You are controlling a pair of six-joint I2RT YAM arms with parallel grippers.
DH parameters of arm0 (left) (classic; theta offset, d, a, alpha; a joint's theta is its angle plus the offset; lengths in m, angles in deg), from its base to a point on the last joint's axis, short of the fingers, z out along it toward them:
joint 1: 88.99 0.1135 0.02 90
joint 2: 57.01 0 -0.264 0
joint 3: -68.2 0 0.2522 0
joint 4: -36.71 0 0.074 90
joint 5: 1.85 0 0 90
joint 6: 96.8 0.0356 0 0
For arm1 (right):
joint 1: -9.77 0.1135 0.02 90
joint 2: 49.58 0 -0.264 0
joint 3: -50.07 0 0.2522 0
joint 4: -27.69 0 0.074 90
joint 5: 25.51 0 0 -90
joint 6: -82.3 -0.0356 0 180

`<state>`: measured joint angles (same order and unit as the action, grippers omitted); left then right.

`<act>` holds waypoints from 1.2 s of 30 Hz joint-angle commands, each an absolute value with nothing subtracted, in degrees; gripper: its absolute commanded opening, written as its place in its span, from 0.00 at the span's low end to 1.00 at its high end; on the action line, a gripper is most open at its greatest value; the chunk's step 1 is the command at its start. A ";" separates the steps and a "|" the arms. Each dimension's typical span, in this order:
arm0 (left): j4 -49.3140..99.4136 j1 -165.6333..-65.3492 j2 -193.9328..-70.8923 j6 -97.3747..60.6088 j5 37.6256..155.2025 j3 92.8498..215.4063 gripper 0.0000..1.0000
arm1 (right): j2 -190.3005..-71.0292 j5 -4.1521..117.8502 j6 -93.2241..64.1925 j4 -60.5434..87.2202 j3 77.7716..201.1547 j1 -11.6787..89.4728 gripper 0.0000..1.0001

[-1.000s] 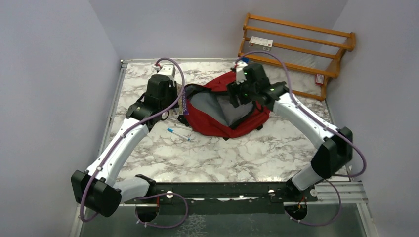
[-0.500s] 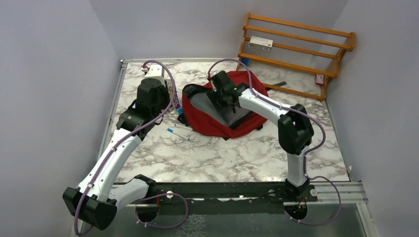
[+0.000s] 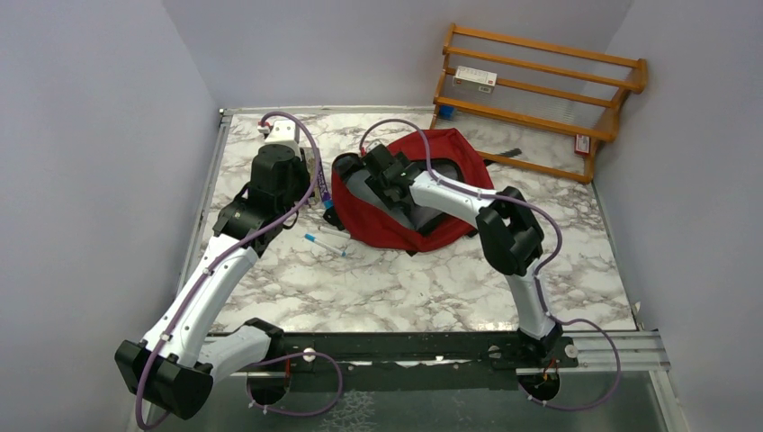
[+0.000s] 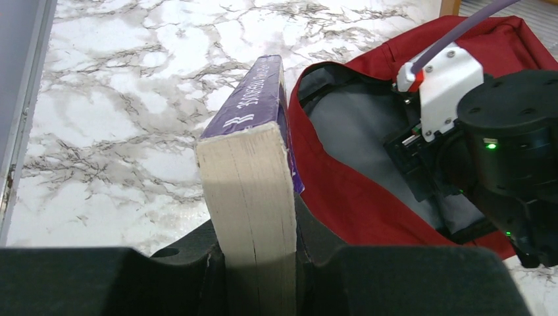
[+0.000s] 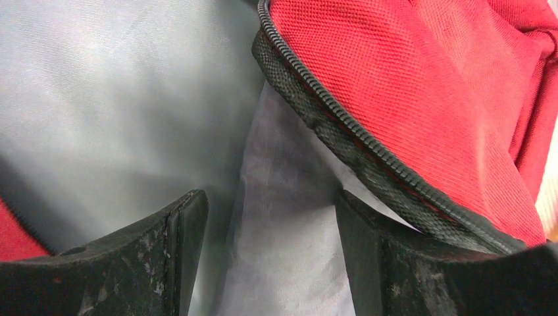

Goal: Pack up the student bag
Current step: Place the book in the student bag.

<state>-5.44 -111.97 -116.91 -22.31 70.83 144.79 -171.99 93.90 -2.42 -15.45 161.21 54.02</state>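
Note:
The student bag point(image 3: 454, 153), dark red with grey lining, lies open at the back middle of the marble table. My left gripper point(image 4: 256, 243) is shut on a thick purple-covered book point(image 4: 253, 171), held on edge just left of the bag's point(image 4: 342, 191) open mouth. In the top view the book point(image 3: 326, 193) sits beside the bag's left rim. My right gripper point(image 5: 270, 217) is inside the opening, open, with a fold of grey lining point(image 5: 289, 197) between its fingers and the black zipper edge point(image 5: 342, 138) beside the right one. From above, the right gripper point(image 3: 373, 171) is over the middle of the bag's mouth.
A blue-and-white pen point(image 3: 324, 244) lies on the marble in front of the bag. A wooden rack point(image 3: 540, 90) with a white box point(image 3: 474, 78) stands at the back right. A small dark object point(image 3: 510, 154) lies near the rack's foot.
My right arm has swung left and its gripper has gone into the bag's mouth. My left arm with the book has drawn slightly left and back.

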 commanded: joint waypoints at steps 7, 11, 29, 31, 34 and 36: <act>-0.95 -111.76 -115.19 -23.91 72.66 145.15 0.00 | -177.63 105.52 3.03 -11.10 164.68 55.79 0.58; -0.69 -111.76 -115.77 -24.20 73.34 144.42 0.00 | -175.50 103.45 1.82 -10.92 163.98 55.85 0.43; 5.57 -111.73 -118.51 -32.03 86.15 142.25 0.00 | -161.64 86.94 -7.08 -16.77 161.86 51.50 0.01; 7.50 -111.73 -119.58 -33.78 87.97 142.45 0.00 | -159.94 82.51 -10.25 -16.87 160.80 50.02 0.01; 11.41 -111.70 -121.60 -37.32 92.53 142.23 0.00 | -157.34 77.06 -14.03 -15.61 158.48 47.94 0.01; 14.11 -111.67 -123.17 -39.80 94.61 141.92 0.00 | -155.87 75.57 -16.05 -14.53 156.58 47.36 0.01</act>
<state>2.91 -111.97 -121.34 -33.37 87.14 141.22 -160.32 83.95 -9.68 -16.04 159.25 48.45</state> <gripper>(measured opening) 0.265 0.016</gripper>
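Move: The left hand holds the purple book, whose middle is about 6 cm ahead and 2 cm below; the student bag's opening lies some 23 cm to its right, 9 cm ahead and 21 cm down. The right hand's open fingers straddle the bag's grey divider, about 1 cm ahead and 2 cm below, straight in front; the red flap is roughly 8 cm ahead and 10 cm right, at its height. Right hand pinches the divider, lifts about 8 cm; left carries the book 6 cm right towards the bag. ##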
